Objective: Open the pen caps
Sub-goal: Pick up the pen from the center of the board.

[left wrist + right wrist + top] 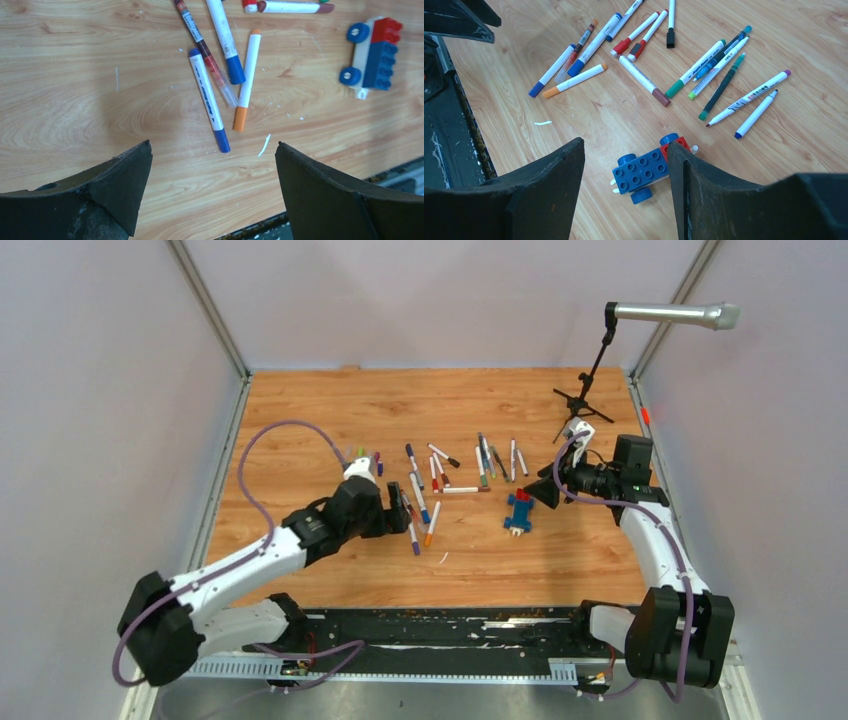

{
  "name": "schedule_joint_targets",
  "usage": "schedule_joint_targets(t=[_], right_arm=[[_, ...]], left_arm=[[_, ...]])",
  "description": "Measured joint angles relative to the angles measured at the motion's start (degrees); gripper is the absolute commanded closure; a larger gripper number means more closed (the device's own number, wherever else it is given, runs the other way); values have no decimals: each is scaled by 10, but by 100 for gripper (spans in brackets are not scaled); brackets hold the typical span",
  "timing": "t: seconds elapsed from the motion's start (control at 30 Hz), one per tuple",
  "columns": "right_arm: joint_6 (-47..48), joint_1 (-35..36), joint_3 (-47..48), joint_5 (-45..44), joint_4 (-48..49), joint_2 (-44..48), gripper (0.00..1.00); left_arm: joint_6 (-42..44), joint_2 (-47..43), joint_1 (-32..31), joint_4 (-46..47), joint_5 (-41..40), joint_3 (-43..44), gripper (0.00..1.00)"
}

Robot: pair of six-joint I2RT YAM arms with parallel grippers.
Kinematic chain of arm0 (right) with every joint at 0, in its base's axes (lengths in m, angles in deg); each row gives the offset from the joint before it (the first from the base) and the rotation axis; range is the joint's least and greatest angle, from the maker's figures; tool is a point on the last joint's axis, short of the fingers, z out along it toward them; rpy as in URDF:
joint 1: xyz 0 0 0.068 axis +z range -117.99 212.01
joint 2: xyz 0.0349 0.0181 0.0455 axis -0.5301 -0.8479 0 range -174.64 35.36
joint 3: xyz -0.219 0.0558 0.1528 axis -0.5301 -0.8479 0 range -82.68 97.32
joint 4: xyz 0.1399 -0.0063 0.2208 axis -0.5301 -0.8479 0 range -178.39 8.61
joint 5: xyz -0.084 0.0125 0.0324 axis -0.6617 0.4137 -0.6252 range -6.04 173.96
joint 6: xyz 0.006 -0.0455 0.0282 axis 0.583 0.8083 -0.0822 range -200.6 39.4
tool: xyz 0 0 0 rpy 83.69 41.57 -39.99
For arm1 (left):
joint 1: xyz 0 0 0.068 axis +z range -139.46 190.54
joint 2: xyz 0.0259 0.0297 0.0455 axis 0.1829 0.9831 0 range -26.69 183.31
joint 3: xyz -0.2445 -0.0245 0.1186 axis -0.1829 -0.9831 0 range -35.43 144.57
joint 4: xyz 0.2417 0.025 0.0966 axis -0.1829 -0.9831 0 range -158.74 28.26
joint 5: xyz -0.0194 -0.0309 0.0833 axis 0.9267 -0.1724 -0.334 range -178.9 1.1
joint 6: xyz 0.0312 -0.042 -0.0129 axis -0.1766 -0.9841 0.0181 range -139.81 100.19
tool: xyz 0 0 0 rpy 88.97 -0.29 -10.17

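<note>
Several pens lie scattered in the middle of the wooden table (300,420), most with their pen caps on. In the left wrist view a blue cap (222,141), an orange cap (240,118) and another blue cap (235,70) sit on white barrels just beyond my fingertips. My left gripper (213,143) (395,508) hovers open over bare wood with nothing between its jaws. The right wrist view shows brown (661,97), green (673,90), red (621,47) and black (670,38) caps. My right gripper (626,144) (545,490) is open and empty above the table.
A blue-and-red toy brick car (518,512) (644,170) lies on the table below my right fingers. A microphone on a small black stand (590,390) is at the back right. A black strip (450,625) runs along the near edge. A white scrap (264,145) lies near the pens.
</note>
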Motion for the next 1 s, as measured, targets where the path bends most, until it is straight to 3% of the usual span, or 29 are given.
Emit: schedule_joint_targets(t=[0.17, 0.37, 0.67, 1.0], right_arm=[[0, -2, 0, 0, 0, 0, 38], [2, -3, 0, 0, 0, 0, 38], [4, -3, 0, 0, 0, -1, 38], [4, -3, 0, 1, 0, -4, 38]], left_arm=[[-28, 140, -42, -41, -60, 93, 16], [-41, 260, -52, -60, -67, 146, 34], [-52, 362, -52, -75, -65, 183, 49], [-60, 449, -55, -142, -78, 275, 57]])
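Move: The white pen with blue ends, lying in front of the left gripper, is about 2 cm ahead of it, 5 cm to its right and 12 cm below. The dark red pen lies some 4 cm farther out than that pen, and the orange-capped marker about 4 cm to that pen's right and 1 cm farther out. The big blue marker is roughly 8 cm ahead of the left hand and 6 cm to its right. From the right hand, the white pen lies some 26 cm left, 6 cm back and 17 cm below. Towards the white pen, the left hand sinks about 10 cm while reaching some 5 cm right and a little forward. The wrist tips some 30 degrees so that the fingers point more steeply down. On the way the wide-open fingers close to about half, coming down with one tip on each side of the pen's body; no grip is visible yet. ##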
